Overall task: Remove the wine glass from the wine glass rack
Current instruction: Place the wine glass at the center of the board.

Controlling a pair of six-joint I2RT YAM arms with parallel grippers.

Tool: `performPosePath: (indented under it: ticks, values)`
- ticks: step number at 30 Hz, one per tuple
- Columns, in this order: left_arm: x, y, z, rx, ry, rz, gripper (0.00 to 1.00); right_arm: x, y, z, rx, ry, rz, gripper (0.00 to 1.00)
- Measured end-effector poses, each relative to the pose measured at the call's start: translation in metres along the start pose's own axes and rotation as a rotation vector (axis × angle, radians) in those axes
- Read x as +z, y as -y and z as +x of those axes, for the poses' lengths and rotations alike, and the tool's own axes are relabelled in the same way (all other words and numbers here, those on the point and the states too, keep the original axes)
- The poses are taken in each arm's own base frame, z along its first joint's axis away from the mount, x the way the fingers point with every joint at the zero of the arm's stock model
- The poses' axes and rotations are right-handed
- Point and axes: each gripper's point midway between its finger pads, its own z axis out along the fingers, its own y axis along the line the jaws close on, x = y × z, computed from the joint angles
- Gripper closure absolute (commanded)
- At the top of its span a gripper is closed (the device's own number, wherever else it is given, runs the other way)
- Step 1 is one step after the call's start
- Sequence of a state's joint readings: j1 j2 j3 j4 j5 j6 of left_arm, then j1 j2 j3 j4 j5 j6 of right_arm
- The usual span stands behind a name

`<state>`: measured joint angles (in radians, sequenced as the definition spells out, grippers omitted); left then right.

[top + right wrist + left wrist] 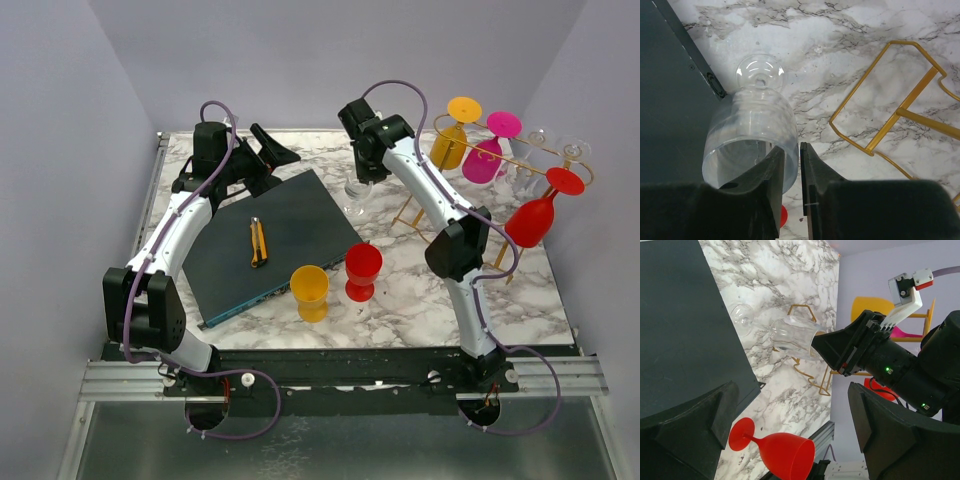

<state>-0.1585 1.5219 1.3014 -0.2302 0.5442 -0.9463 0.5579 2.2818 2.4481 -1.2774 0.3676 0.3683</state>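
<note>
My right gripper (362, 182) is shut on the rim of a clear wine glass (357, 197), with one finger inside the bowl and one outside (752, 130). The glass is off the rack and tilted. Its foot is close over the marble by the dark mat's edge; I cannot tell if it touches. The gold wire wine glass rack (407, 213) stands at the back right, its leg right of the glass (890, 125). My left gripper (275, 155) is open and empty above the mat's far corner. It looks at the held glass (790, 335).
Orange (455, 135), magenta (488, 152), red (533, 217) and clear glasses hang on the rack. An orange glass (310, 291) and a red glass (362, 271) stand on the marble at the front. A utility knife (258, 241) lies on the dark mat (290, 215).
</note>
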Motion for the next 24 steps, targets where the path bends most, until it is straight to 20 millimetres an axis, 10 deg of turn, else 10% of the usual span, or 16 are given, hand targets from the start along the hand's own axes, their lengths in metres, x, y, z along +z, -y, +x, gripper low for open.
performPosePath:
  ticks: [24]
  values:
    - [0.000,0.000,0.000,0.000,-0.001,0.001,0.01,-0.010,-0.007,-0.025,0.038,0.089,-0.040,0.53]
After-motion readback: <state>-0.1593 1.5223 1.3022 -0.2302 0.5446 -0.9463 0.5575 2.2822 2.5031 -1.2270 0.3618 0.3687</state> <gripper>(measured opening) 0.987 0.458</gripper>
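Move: The clear wine glass leans in the right hand's loosening fingertips, the right side of its rim between them; its middle is about 8 cm below, 3 cm left and 2 cm ahead. From this hand, the red glass stands roughly 16 cm back and 2 cm left, the yellow one 20 cm back and 11 cm left; the dark board's middle is about 6 cm back and 18 cm left. From the left hand, the clear glass is some 12 cm right, 4 cm ahead and 18 cm below. The clear glass is let go onto the marble beside the board's right edge: the right fingers, already parting, spread on to nearly half open and free its rim. Meanwhile the right hand eases up about 2 cm, with a smaller drift forward and left above the glass, its fingertips tilting slightly outward. ##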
